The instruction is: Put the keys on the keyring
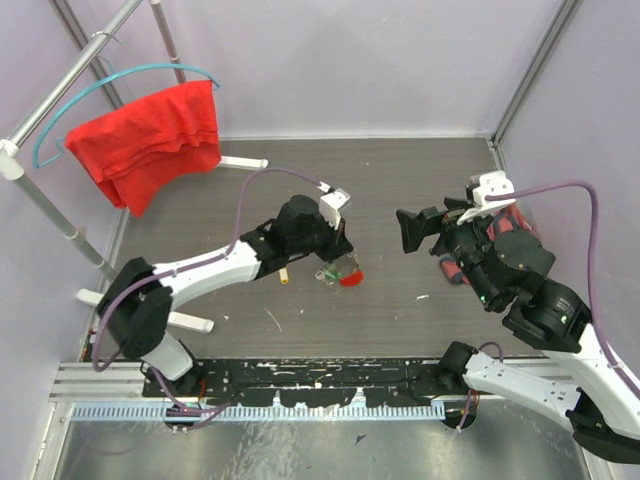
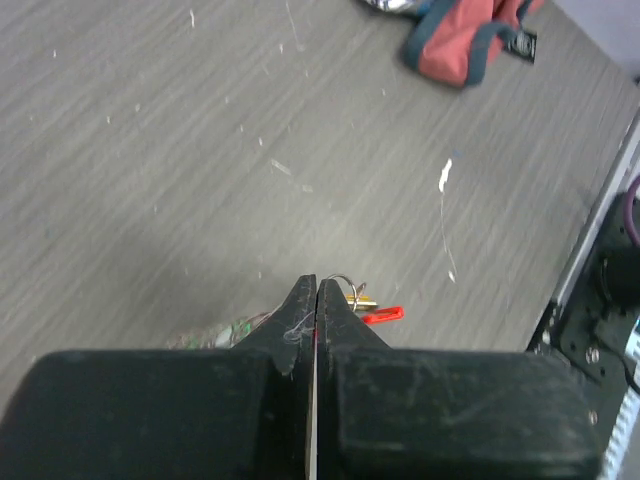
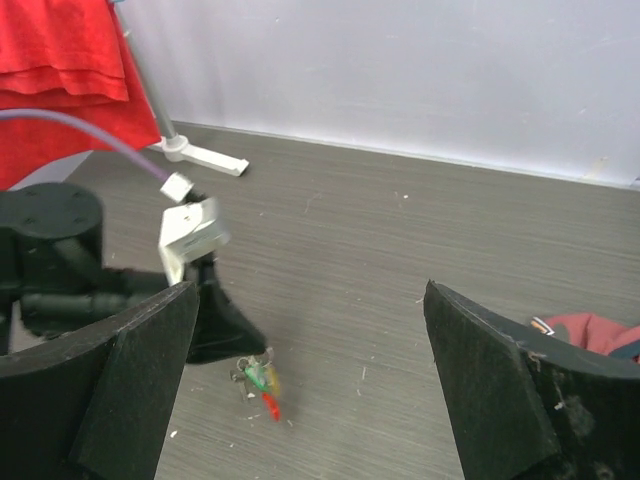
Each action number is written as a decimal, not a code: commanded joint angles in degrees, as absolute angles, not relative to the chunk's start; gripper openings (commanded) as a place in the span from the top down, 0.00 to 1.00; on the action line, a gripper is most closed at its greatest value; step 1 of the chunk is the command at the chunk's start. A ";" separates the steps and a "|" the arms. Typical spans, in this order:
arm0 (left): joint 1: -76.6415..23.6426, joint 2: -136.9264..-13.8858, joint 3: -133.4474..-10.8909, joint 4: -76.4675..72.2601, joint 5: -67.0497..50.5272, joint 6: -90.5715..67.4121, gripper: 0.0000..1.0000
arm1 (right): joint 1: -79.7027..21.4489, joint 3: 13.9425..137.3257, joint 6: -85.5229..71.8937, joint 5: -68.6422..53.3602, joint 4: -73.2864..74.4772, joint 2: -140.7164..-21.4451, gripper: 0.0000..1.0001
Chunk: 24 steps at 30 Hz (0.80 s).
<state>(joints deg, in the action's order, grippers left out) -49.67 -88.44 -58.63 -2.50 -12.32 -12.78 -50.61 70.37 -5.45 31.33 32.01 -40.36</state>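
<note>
My left gripper [image 1: 340,258] is low over the middle of the table, its jaws pressed together [image 2: 316,285]. The keyring's thin metal loop [image 2: 345,283] comes out right at the tips and its red bar [image 2: 383,314] lies just beyond. The keyring [image 1: 350,279] carries a small bunch of keys [image 1: 328,272]: a yellow one [image 2: 360,298] sits by the loop and green ones [image 2: 232,330] show left of the jaws. In the right wrist view the bunch [image 3: 255,376] and red bar [image 3: 268,403] are blurred under the left gripper's tip [image 3: 245,345]. My right gripper [image 1: 403,230] hovers to the right, jaws wide apart and holding nothing [image 3: 310,290].
A small pale yellow piece [image 1: 284,279] lies beside the left forearm. A red cloth [image 1: 150,140] hangs on a hanger from a metal rack at the back left, and the rack's white foot [image 1: 240,161] rests on the table. A red and grey pouch [image 2: 465,40] lies by the right arm.
</note>
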 commanded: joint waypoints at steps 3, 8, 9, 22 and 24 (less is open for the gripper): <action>-46.53 -99.22 -65.27 -8.33 -13.34 -17.12 0.88 | -50.71 67.47 -12.55 33.97 27.88 -40.36 0.00; -44.66 -100.65 -67.53 -7.83 -13.06 -18.07 0.65 | -50.71 66.93 -19.20 40.63 31.65 -41.96 0.00; -44.31 -100.01 -67.53 -7.22 -12.78 -17.84 0.60 | -50.71 66.98 -19.08 40.89 32.40 -42.17 0.00; -37.87 -73.72 -61.13 9.40 2.69 -17.12 0.02 | -50.71 62.27 -11.57 39.45 31.07 -38.26 0.00; -36.04 -68.32 -60.15 13.26 5.22 -18.34 0.02 | -50.71 60.59 -10.82 39.63 29.09 -35.75 0.00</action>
<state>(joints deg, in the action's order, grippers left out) -38.98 -75.85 -62.65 4.08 -2.44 -16.75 -50.63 62.83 -13.89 39.66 34.98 -40.07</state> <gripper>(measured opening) 0.973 0.999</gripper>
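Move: The left gripper still holds the keyring, which hangs with its middle about 5 cm below it and 3 cm back, level left to right, just over its place on the table. The loose yellow key lies some 15 cm to the left of that hand, 2 cm back and 7 cm down; a white scrap lies about 20 cm right, 7 cm back, 8 cm down. From the empty right gripper, the keyring is roughly 18 cm left, 3 cm ahead and 30 cm below. Bring the left gripper forward and down, drifting slightly right, about 4 cm lower, to lay the keyring on the table, opening the fingers on the way to let go of it. Then lift away some 14 cm while swinging left over the table, fingers going wide, wrist turning about 20 degrees counter-clockwise. Meanwhile sink the open right gripper about 6 cm, tipping it slightly downward. ##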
